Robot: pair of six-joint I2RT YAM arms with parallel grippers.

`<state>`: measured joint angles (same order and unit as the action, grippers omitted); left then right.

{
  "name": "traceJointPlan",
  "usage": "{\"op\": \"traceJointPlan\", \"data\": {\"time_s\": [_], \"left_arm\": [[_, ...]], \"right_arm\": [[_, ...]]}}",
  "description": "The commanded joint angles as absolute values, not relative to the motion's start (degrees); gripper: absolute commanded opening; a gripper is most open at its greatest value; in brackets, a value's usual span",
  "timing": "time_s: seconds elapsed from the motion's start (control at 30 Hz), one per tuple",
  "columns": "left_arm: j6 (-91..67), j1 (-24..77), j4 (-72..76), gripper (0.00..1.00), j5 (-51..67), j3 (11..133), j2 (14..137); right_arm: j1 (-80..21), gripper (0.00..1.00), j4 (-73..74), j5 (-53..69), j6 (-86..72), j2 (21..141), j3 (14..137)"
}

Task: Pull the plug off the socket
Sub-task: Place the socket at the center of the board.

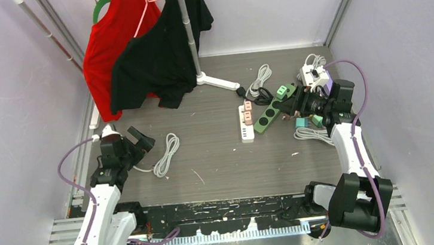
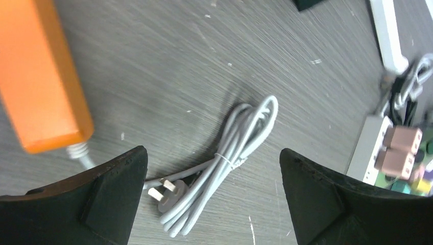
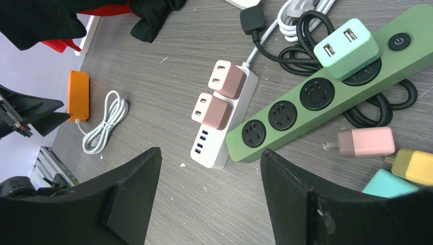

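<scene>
Two pink plugs (image 3: 218,94) sit in the white socket strip (image 3: 217,148), and a mint plug (image 3: 347,48) sits in the green socket strip (image 3: 316,99). My right gripper (image 3: 209,153) hovers open above the green strip, with nothing between its fingers. My left gripper (image 2: 212,153) is at the table's left (image 1: 135,143), open wide above a coiled grey cable (image 2: 240,138). The cable's plug (image 2: 164,196) lies loose on the table. An orange socket strip (image 2: 41,76) lies beside the left finger.
Loose pink (image 3: 365,142), yellow (image 3: 413,166) and teal (image 3: 390,185) adapters lie to the right of the green strip. Black and white cords (image 1: 259,85) are piled behind the strips. A clothes stand with red (image 1: 111,42) and black shirts (image 1: 163,55) fills the back left.
</scene>
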<state>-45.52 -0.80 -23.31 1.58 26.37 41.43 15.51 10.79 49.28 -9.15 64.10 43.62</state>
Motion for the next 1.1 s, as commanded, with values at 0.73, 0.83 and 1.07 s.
{"op": "traceJointPlan", "data": {"time_s": [0.73,0.83,1.07], "left_arm": [[-1.6,3.2,42.8,0.99,0.9,14.5,69.0],[-1.5,2.0,46.0,0.99,3.6,16.3,73.4],[-1.1,-0.4,67.8,0.99,6.8,14.7,90.5]], "right_arm": [[15.6,0.76,9.5,50.3,-8.3,62.4,45.6],[15.6,0.76,9.6,50.2,-8.1,62.7,45.7],[15.7,0.77,9.8,50.3,-7.7,63.0,45.8]]}}
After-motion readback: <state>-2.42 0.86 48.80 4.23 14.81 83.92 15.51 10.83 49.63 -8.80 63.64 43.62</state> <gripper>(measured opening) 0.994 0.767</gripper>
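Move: The white socket with the two pink plugs is what my open left hand should go for next, roughly 37 cm to its right, 11 cm ahead and 8 cm below. The orange socket lies about 11 cm to the left of that hand and 3 cm ahead, the grey cord bundle 7 cm right and 1 cm ahead, both similarly low. The green socket is some 11 cm right of the white one and 5 cm farther out. From my right hand the white socket lies about 12 cm left, 8 cm ahead and 17 cm below. I carry my empty left hand about 10 cm forward, first rising some 4 cm and swinging slightly right over the cord side, then dipping about 10 cm to hang low above bare board between the orange socket and the bundle's far end. On the way I roll its left side up by some 35 degrees and turn it clockwise, levelling the fingers to point forward, still wide open. ##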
